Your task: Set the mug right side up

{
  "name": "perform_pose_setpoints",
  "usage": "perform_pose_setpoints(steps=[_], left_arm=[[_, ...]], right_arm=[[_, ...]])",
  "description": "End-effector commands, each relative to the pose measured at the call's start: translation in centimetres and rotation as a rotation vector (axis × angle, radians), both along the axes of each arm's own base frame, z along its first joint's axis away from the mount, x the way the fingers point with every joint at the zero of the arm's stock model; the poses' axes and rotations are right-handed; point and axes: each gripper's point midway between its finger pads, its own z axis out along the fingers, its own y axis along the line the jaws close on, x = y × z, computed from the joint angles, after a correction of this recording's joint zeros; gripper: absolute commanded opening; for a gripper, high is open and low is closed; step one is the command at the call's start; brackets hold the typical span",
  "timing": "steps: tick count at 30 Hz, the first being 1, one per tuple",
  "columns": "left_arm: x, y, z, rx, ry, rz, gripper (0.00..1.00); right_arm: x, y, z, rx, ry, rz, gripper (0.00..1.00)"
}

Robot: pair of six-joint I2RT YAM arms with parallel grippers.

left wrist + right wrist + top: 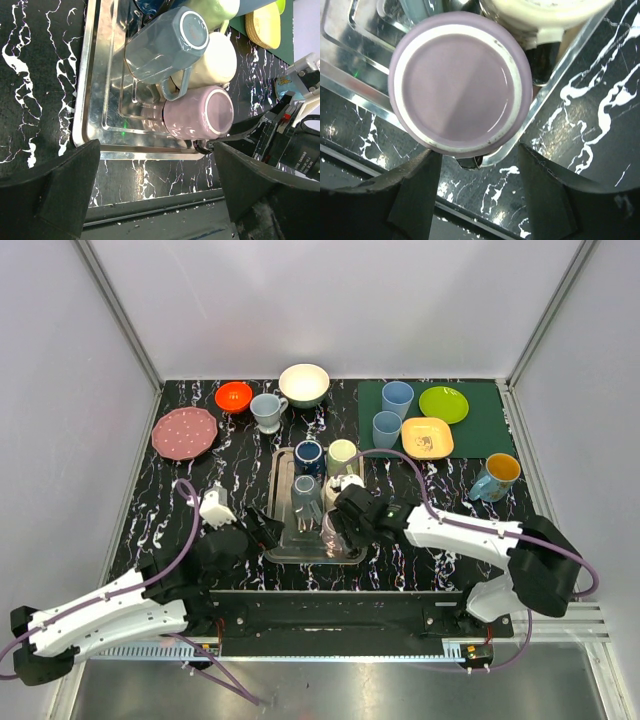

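A lilac mug (460,82) stands upside down, base up, in the near right corner of a steel tray (547,87). It also shows in the top view (332,532) and the left wrist view (200,112). My right gripper (477,195) is open and is at the near right side of the mug, whose base lies a little beyond the fingertips, not between them; in the top view the gripper (346,516) covers most of the mug. My left gripper (157,200) is open and empty by the tray's near left edge (262,530).
The tray (274,540) also holds an upside-down grey-blue mug (165,42), a cream mug (210,65), a navy mug (308,455) and a pale green mug (342,453). Behind stand a pink plate (184,432), bowls, cups and a green mat (370,400). The white object (216,508) left of the tray is part of my left arm.
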Motion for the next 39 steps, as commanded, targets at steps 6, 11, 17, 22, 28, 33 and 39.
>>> perform_pose_setpoints(steps=[6, 11, 17, 22, 28, 33, 39], left_arm=[[0.4, 0.5, 0.3, -0.005, -0.025, 0.026, 0.99], [0.3, 0.4, 0.1, -0.005, -0.02, 0.024, 0.99], [0.3, 0.2, -0.3, -0.005, -0.011, 0.021, 0.99], [0.2, 0.3, -0.4, -0.001, -0.009, 0.018, 0.98], [0.5, 0.3, 0.8, -0.002, -0.041, 0.016, 0.98], [0.8, -1.3, 4.0, -0.087, -0.141, -0.058, 0.99], [-0.9, -6.5, 8.1, -0.35, -0.269, -0.294, 0.99]], right_arm=[[2.1, 1.8, 0.7, 0.001, -0.072, 0.02, 0.5], [2.0, 1.6, -0.1, -0.017, -0.06, 0.023, 0.45], [1.9, 1.5, -1.0, -0.043, -0.049, 0.022, 0.37], [1.9, 1.5, 0.2, -0.015, -0.056, 0.008, 0.0], [0.0, 2.1, 7.6, 0.241, -0.066, -0.025, 0.0], [-1.5, 1.1, 16.2, 0.568, -0.154, -0.084, 0.0], [-2.8, -0.2, 22.3, 0.835, -0.215, -0.12, 0.0]])
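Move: The right hand is poised at the upturned pink mug's handle, which lies about 1 cm ahead, 1 cm left and 2 cm below. The mug's middle is some 5 cm ahead and 4 cm left, about 1 cm below; the cream mug stands about 8 cm beyond it, and the grey-blue mug 8 cm beyond and 8 cm left of it. From the left hand, the pink mug is roughly 6 cm ahead, 15 cm right and 10 cm below. Easing about 1 cm forward and left and then down some 1.5 cm, the right hand closes its part-open fingers on the pink mug's handle and pinches it. It then lifts steeply about 20 cm out of the tray, drawing slightly back and rolling some 35 degrees, left side up. Late on, the left hand, still wide open, rises about 3 cm and shifts 2 cm right. ##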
